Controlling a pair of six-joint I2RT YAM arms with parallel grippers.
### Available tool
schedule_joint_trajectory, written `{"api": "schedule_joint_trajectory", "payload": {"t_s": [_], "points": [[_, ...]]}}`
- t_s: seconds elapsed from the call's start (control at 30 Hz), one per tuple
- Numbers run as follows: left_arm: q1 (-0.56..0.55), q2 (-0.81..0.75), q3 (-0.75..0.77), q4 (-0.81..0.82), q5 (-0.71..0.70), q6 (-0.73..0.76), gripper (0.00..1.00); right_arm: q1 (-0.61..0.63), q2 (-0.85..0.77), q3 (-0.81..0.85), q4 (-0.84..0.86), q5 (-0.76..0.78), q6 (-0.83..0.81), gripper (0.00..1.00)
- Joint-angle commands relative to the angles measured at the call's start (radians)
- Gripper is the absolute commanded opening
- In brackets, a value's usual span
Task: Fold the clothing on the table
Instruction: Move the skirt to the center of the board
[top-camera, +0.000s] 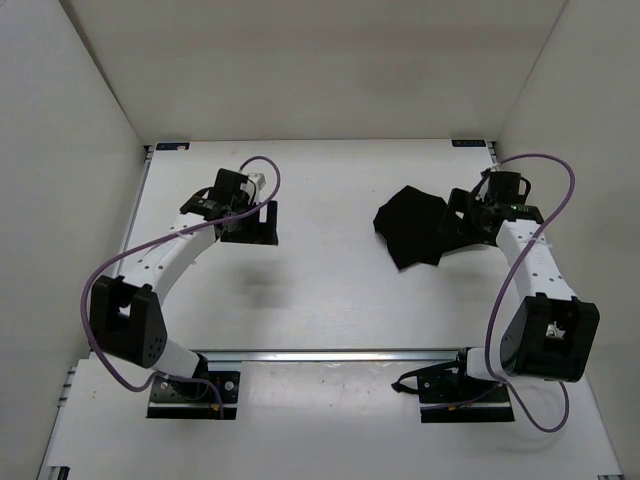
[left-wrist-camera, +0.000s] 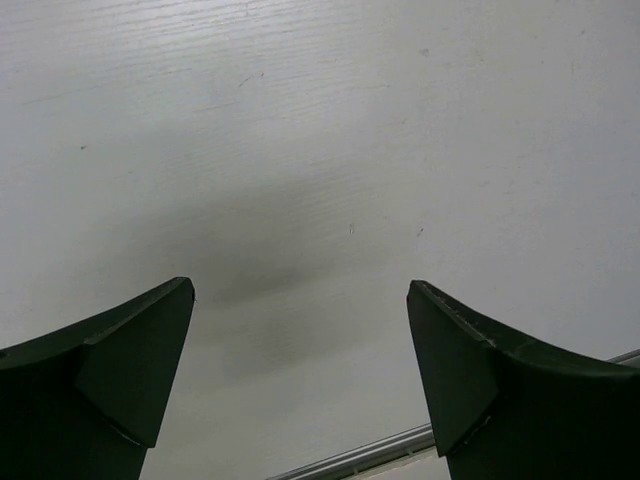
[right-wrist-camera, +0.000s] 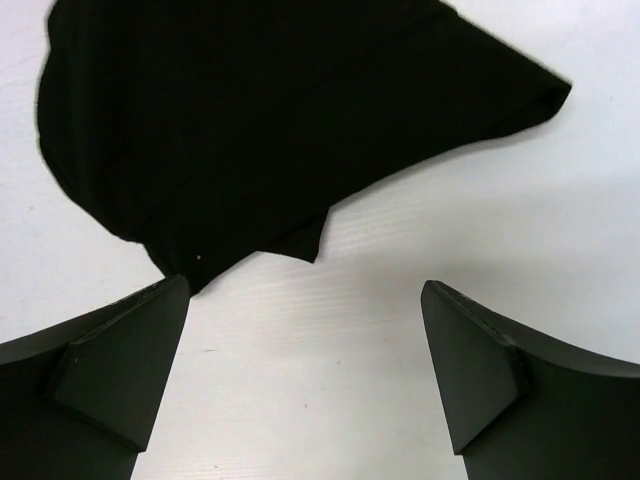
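The clothing (top-camera: 412, 228), a small crumpled black garment, lies on the white table (top-camera: 330, 290) right of centre. My right gripper (top-camera: 463, 216) hovers at its right edge, open and holding nothing. In the right wrist view the clothing (right-wrist-camera: 250, 120) fills the upper part, and the right gripper (right-wrist-camera: 305, 283) has only bare table between its fingers; the left fingertip is next to a fabric corner. My left gripper (top-camera: 250, 225) is open over bare table at the left, well apart from the garment. The left wrist view shows the left gripper (left-wrist-camera: 300, 284) with nothing between its wide-spread fingers.
White walls enclose the table on the left, back and right. An aluminium rail (top-camera: 330, 355) runs across the near side between the arm bases; the rail (left-wrist-camera: 370, 455) also shows in the left wrist view. Purple cables loop from both arms.
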Motion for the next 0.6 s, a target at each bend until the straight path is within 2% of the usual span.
{"api": "schedule_joint_trajectory", "payload": {"t_s": [0.0,0.27,0.43,0.57], "points": [[0.007,-0.085,-0.034,0.024,-0.018,0.005,0.99,-0.010,-0.042,-0.060,0.044,0.005,0.034,0.98],[-0.005,-0.139,-0.084,0.021,-0.031,0.005,0.98,-0.081,-0.057,-0.164,0.131,-0.045,0.064,0.98],[0.004,-0.179,-0.153,0.062,-0.014,0.019,0.99,-0.045,0.003,-0.152,0.156,-0.017,0.071,0.98],[0.023,-0.176,-0.152,0.054,-0.006,-0.019,0.99,-0.035,0.050,-0.143,0.187,-0.028,0.079,0.98]]}}
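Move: The skirt lies flat and crumpled, its middle roughly 10 cm ahead of the right hand, 6 cm to its left and 13 cm below. The skirt's near corner is about 3 cm ahead and 12 cm to the left of that hand, and its right end some 8 cm ahead and 13 cm to the right, both at table height. From the left hand the skirt's middle is around 12 cm ahead, 43 cm to the right and 11 cm below. Towards the skirt, still untouched, the open right gripper sinks about 4.5 cm, first drawing back some 2.5 cm on the skirt's near side, then easing forward again by about 1 cm while turning roughly 5 degrees clockwise. The left hand, empty and open, backs off about 2.5 cm over bare board with a slight drift left. ##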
